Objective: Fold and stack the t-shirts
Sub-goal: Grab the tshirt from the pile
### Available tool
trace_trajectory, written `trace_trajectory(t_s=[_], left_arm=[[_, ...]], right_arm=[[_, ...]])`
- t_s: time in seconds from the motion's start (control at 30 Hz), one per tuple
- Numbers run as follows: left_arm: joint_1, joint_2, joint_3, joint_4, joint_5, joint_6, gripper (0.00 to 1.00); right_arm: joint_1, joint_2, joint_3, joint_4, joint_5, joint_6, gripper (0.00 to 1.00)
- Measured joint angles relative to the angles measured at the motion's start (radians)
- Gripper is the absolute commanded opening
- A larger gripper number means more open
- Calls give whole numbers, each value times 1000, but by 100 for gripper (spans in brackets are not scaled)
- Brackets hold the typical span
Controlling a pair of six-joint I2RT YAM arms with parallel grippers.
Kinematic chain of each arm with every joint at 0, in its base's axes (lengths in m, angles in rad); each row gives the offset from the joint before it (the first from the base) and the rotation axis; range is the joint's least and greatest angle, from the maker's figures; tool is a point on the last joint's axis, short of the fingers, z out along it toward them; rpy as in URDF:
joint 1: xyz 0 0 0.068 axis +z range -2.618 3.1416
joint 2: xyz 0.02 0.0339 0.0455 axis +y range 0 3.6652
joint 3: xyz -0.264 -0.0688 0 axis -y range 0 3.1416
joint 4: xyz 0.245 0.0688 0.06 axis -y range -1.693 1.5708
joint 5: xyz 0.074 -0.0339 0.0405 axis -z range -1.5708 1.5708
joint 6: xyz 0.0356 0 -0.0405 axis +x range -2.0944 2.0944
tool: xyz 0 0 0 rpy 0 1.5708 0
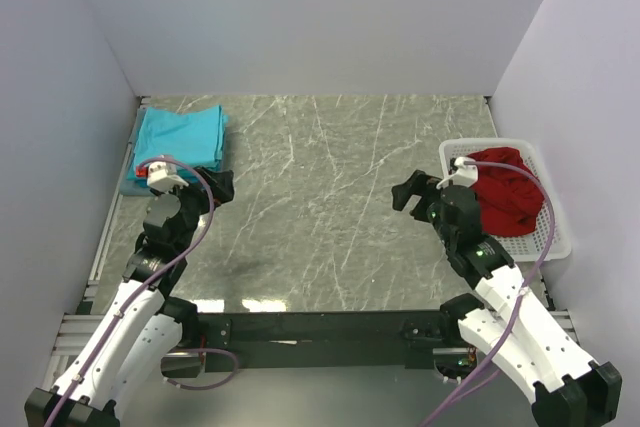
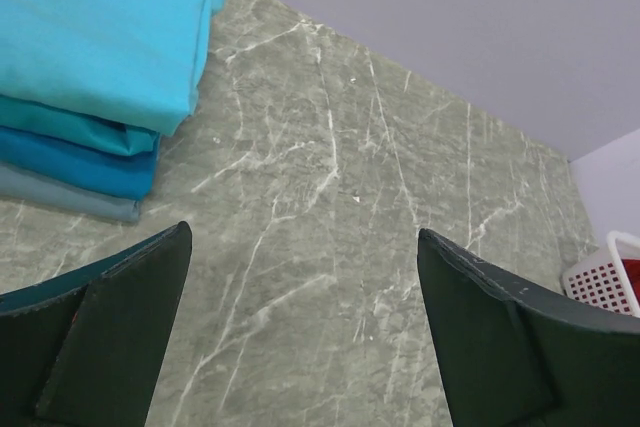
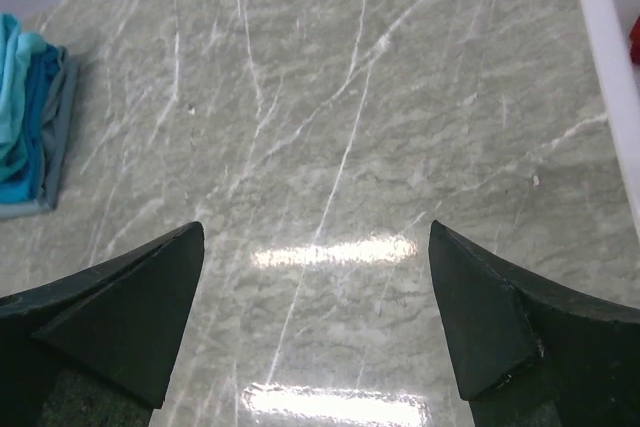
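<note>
A stack of folded teal t-shirts (image 1: 180,140) lies at the table's far left; the left wrist view shows its layered edges (image 2: 100,37). A dark red t-shirt (image 1: 505,192) sits crumpled in the white lattice basket (image 1: 556,222) at the right. My left gripper (image 1: 220,185) hovers by the stack's near right corner, open and empty (image 2: 305,232). My right gripper (image 1: 408,192) hangs just left of the basket, also open with only bare table between its fingers (image 3: 316,227).
The grey marble table (image 1: 320,207) stretches between the two arms. White walls close the back and both sides. The basket's rim (image 3: 610,67) edges the right wrist view, and the teal stack (image 3: 30,117) shows at that view's far left.
</note>
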Motion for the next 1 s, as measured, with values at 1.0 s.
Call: trace_trajectory(t_s=[1.0], left_arm=[[0, 58, -6, -21, -7, -3, 99]], right_arm=[[-716, 1050, 655, -146, -11, -20, 91]])
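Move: The red t-shirts lie crumpled in the white basket; the middle of their pile is about 23 cm to the right of the right hand, some 6 cm farther out and 14 cm below. The basket around them is centred at nearly the same spot, 24 cm to the right and 5 cm ahead, about 15 cm below. From the left hand the red pile lies far off, roughly 71 cm to the right, 4 cm farther out and 18 cm lower. Rising about 4 cm first, the right hand swings quickly some 25 cm to its right and 13 cm forward, over the basket's left rim, then plunges about 15 cm towards the red pile. Its fingers turn some 40 degrees clockwise and tip steeply down, staying wide open; contact with the cloth can't be made out. The empty left hand sinks a couple of centimetres. ##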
